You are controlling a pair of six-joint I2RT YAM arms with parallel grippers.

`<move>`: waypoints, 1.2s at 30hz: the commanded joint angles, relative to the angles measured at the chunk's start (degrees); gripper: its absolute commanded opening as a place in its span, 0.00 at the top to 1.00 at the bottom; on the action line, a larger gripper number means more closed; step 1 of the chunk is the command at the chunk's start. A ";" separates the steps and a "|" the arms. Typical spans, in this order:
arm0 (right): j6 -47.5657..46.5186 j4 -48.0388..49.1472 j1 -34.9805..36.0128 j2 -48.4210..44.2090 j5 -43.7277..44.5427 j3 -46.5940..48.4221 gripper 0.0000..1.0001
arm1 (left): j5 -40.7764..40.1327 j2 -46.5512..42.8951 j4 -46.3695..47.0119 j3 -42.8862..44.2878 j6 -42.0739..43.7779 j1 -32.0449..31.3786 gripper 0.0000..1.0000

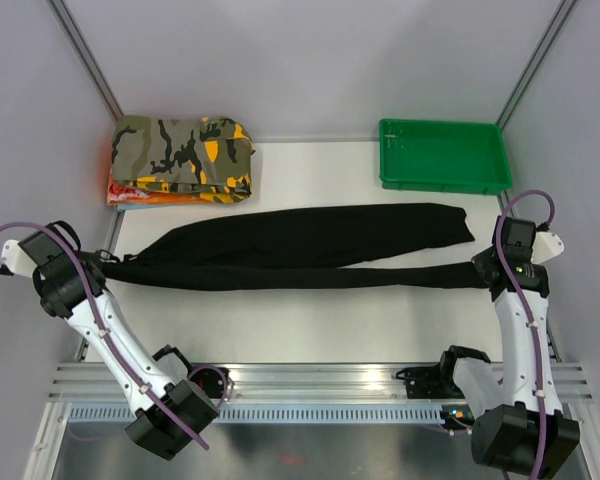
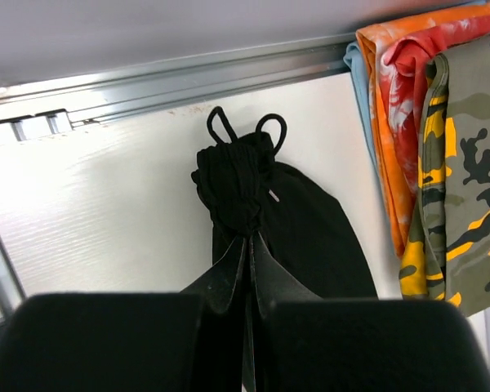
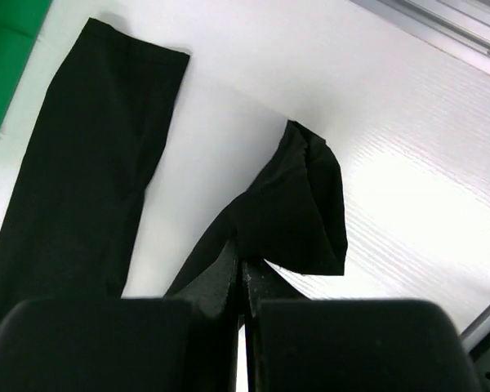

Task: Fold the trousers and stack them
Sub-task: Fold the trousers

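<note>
The black trousers (image 1: 300, 240) lie stretched left to right across the white table. My left gripper (image 1: 104, 263) is shut on the waistband end at the far left. In the left wrist view its fingertips (image 2: 251, 238) pinch the bunched waistband (image 2: 237, 184), with the drawstring loops (image 2: 269, 126) sticking out beyond. My right gripper (image 1: 485, 272) is shut on the hem of the nearer leg at the far right; its fingertips (image 3: 243, 261) clamp the folded hem (image 3: 306, 204). The other leg (image 3: 90, 147) rests flat on the table, free of both grippers.
A folded camouflage garment (image 1: 185, 155) on orange and red cloth sits at the back left, close to the waistband (image 2: 465, 188). A green tray (image 1: 443, 155) stands at the back right. Metal rails (image 1: 310, 380) run along the near edge.
</note>
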 commanded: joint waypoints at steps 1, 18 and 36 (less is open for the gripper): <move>-0.14 -3.14 1.43 -1.80 6.50 4.47 1.00 | -9.75 -2.47 -5.07 4.56 -0.84 -2.25 0.98; -2.96 15.74 2.22 19.69 -2.36 9.74 1.00 | -2.66 5.96 10.02 2.90 -5.83 -2.88 0.98; -6.38 22.43 2.22 41.70 -3.33 21.53 1.00 | -6.42 23.37 20.23 6.23 -6.72 -9.37 0.98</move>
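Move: The right hand, gripping the near leg's hem, is bound for the far leg's hem, about 16 cm ahead, 1 cm to the right and 14 cm lower; the green bin's middle is some 39 cm straight ahead. The left hand, gripping the gathered waist, has the far leg's waist end some 17 cm ahead, 10 cm to its right and 22 cm lower; the folded pile is about 37 cm ahead and 10 cm right. Both hands keep their pinch on the trousers, waist in the left and near hem in the right, and carry this side forward over the far leg. After a small lift, the right goes about 16 cm forward, sinking 5 and turning slightly counter-clockwise; the left first eases back and up, then swings forward, ending 10 cm farther out and 5 cm lower. ##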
